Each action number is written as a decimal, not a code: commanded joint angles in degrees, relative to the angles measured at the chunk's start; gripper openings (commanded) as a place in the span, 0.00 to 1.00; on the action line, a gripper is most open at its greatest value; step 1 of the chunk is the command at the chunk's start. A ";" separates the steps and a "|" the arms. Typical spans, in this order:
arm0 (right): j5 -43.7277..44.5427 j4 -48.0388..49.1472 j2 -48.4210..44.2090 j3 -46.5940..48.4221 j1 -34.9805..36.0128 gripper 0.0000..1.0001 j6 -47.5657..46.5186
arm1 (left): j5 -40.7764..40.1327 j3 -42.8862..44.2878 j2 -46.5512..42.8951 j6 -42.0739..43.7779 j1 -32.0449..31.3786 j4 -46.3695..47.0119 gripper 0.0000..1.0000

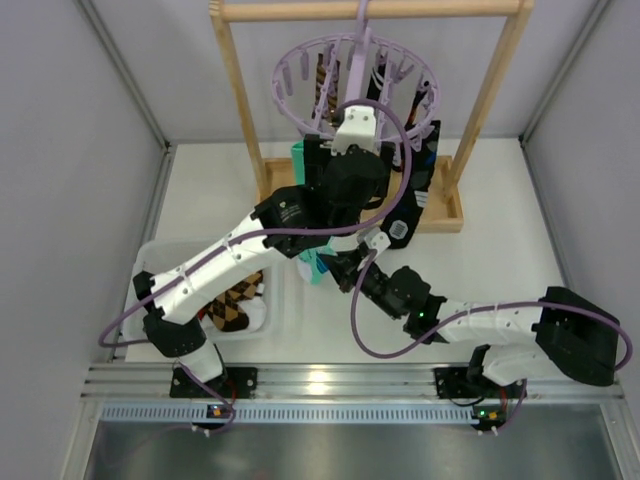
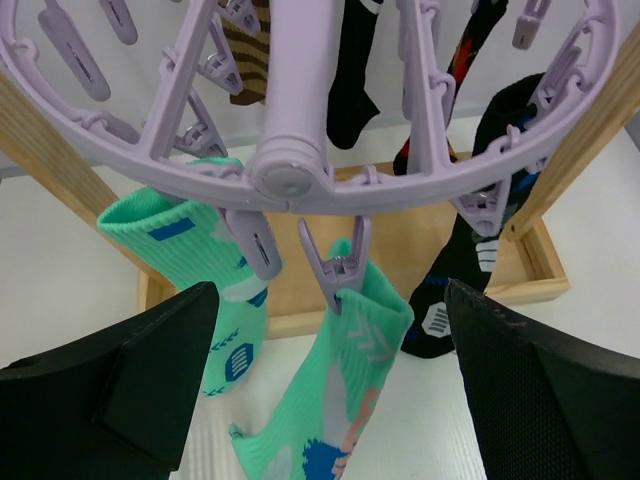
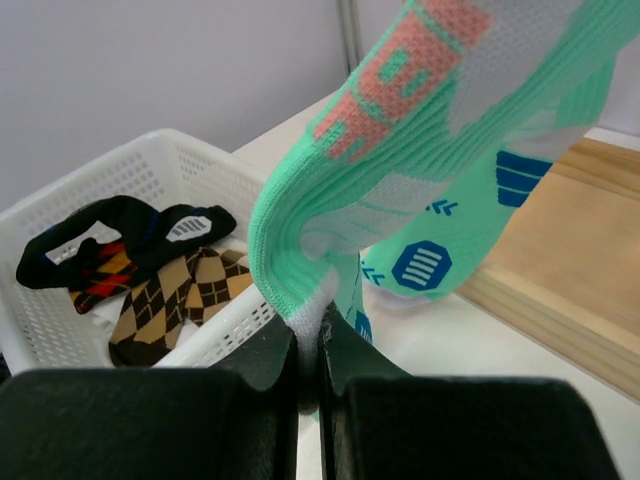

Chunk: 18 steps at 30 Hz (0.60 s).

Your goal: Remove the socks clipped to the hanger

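Note:
The lilac hanger [image 2: 290,170] hangs from the wooden rail, its ring [image 1: 352,75] just above my left wrist. A peg holds a mint-green sock [image 2: 360,370] by the cuff, and a second mint sock [image 2: 200,260] hangs left of it. My left gripper [image 2: 330,400] is open, with the fingers [image 2: 130,390] wide on either side of the clipped sock and not touching it. My right gripper [image 3: 308,345] is shut on the white toe end of the mint sock [image 3: 420,110], well above the table [image 1: 335,265]. A black sock [image 2: 470,270] and a brown-striped sock [image 2: 245,60] also hang from pegs.
A white basket [image 3: 160,150] at the left [image 1: 160,262] holds a brown argyle sock [image 3: 170,295] and a black sock [image 3: 110,235]. The wooden frame's post [image 1: 240,100] and base tray [image 2: 400,250] stand close behind the hanger. Grey walls enclose the table.

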 commanded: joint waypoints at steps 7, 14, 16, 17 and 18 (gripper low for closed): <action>3.46 0.66 3.72 6.38 4.19 0.00 -4.05 | 0.09 5.21 2.53 0.38 3.89 1.25 0.94; 4.60 -0.39 6.18 8.40 5.07 0.00 -4.84 | 0.80 4.69 2.89 0.64 3.89 1.25 0.82; 4.69 -0.57 6.62 8.66 5.25 0.00 -4.93 | 0.62 4.51 3.06 0.91 3.89 1.16 0.78; 4.69 -0.57 6.53 8.75 5.34 0.00 -4.93 | 0.62 4.25 3.15 1.08 3.89 1.25 0.77; 4.69 -0.57 6.71 8.93 5.43 0.00 -5.11 | 0.45 4.25 3.24 1.17 3.89 1.25 0.74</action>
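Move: The clip holding the teal sock is about 4 cm straight ahead of the left hand, roughly level with it. The other teal sock hangs some 6 cm ahead, 7 cm left and 8 cm lower; the black sock about 8 cm ahead, 11 cm right and 10 cm lower. From the right hand, which already holds the toe, that clip is some 10 cm ahead, 3 cm right and 17 cm up, and the white basket about 26 cm left, 1 cm ahead and 13 cm lower. Forward about 2.5 cm and slightly left, the left hand eases its open fingers up to the clip, then stays there and begins to close, losing about a quarter of its opening. Meanwhile the shut right fingers keep their pinch on the teal sock's toe and draw it some 3 cm left. ##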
